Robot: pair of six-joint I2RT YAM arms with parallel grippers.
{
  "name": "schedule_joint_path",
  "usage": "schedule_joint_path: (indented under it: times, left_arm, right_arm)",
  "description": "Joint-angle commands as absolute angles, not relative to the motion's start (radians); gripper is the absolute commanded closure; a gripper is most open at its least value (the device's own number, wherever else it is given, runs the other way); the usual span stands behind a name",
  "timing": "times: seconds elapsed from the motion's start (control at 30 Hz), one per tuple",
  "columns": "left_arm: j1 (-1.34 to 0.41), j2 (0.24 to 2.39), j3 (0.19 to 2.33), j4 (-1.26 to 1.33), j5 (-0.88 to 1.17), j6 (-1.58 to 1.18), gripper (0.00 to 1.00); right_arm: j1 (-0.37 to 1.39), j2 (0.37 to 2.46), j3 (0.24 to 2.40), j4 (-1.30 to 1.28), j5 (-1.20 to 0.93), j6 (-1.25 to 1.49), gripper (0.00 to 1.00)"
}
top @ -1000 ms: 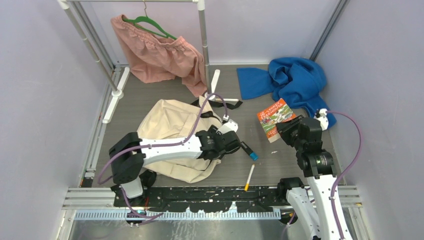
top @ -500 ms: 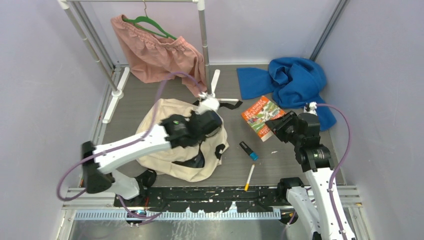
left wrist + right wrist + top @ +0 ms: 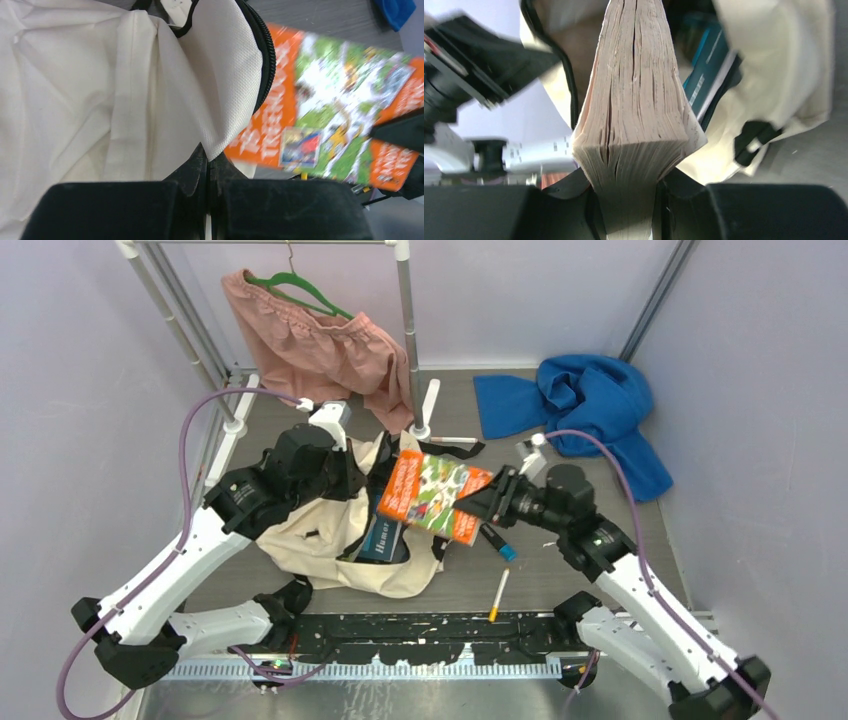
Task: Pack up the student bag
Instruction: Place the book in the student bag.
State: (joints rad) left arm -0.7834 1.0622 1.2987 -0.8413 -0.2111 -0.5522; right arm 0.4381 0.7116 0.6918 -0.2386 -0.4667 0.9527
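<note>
The student bag (image 3: 320,535), a cream backpack with black zip lines, lies left of centre. My left gripper (image 3: 352,478) is shut on the edge of its opening flap and holds it up; the left wrist view shows the white lining (image 3: 225,75) pinched between the tips of the left gripper (image 3: 210,160). My right gripper (image 3: 478,508) is shut on an orange and green book (image 3: 430,495), held tilted over the bag's mouth. In the right wrist view the book's page edge (image 3: 634,100) fills the right gripper (image 3: 629,200). A teal book (image 3: 385,535) sits inside the bag.
A black marker with a blue cap (image 3: 497,542) and a white pen (image 3: 498,595) lie right of the bag. A blue fleece cloth (image 3: 590,405) is at the back right. A pink garment (image 3: 320,345) hangs on the rack, whose post (image 3: 405,330) stands behind the bag.
My left gripper swung back over the bag, shut on its flap edge and pulled it up and left. My right gripper carried the book left, from the table's right side to the bag's mouth.
</note>
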Motion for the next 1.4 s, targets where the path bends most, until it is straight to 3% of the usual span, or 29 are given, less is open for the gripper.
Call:
schedule_joint_path:
  times: [0.0, 0.23, 1.0, 1.03, 1.17, 1.2, 1.37]
  left_arm:
    - [-0.778, 1.036, 1.315, -0.705, -0.126, -0.586, 1.00]
    - [-0.773, 1.009, 1.326, -0.680, -0.078, -0.597, 1.00]
    - [-0.765, 0.969, 1.304, -0.636, -0.069, -0.643, 1.00]
    - [-0.764, 0.965, 1.303, -0.635, -0.074, -0.644, 1.00]
    - [-0.760, 0.952, 1.296, -0.647, -0.088, -0.647, 1.00]
    - [-0.759, 0.950, 1.293, -0.650, -0.092, -0.648, 1.00]
    - [-0.748, 0.943, 1.290, -0.662, -0.113, -0.650, 1.00]
  right_arm:
    - [0.623, 0.781, 0.711, -0.059, -0.380, 0.936, 0.99]
    - [0.716, 0.975, 0.714, 0.097, -0.226, 0.940, 0.99]
    - [0.972, 1.780, 0.923, 0.761, -0.136, 1.182, 0.98]
    - [0.975, 1.798, 0.938, 0.737, -0.140, 1.183, 0.91]
    - [0.979, 1.774, 0.928, 0.626, -0.108, 1.160, 0.40]
    - [0.979, 1.754, 0.925, 0.573, -0.093, 1.146, 0.31]
    - [0.981, 1.651, 0.967, 0.237, -0.015, 1.064, 0.10]
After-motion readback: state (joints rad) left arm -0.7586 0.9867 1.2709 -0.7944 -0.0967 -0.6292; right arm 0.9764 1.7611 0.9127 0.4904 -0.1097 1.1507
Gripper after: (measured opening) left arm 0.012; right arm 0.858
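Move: The orange book is already pinched in the right gripper, and it goes into the open mouth of the student bag, about 22 cm to that hand's left, some 2 cm ahead and 13 cm below. The blue book inside the bag lies roughly 23 cm left, 8 cm back and 18 cm below, and the black marker about 7 cm right, 11 cm back and 24 cm below. From the left gripper, already holding the bag's flap, the mouth is about 7 cm right, 5 cm back and 14 cm lower. Carry the orange book left about 23 cm with the right gripper, sinking some 14 cm into the bag's mouth alongside the blue book; let the hand draw back slightly at first, then work forward. At the far end, spread the fingers wide to let go. With the left gripper, keep the flap pinched and ease it up about 2 cm. ##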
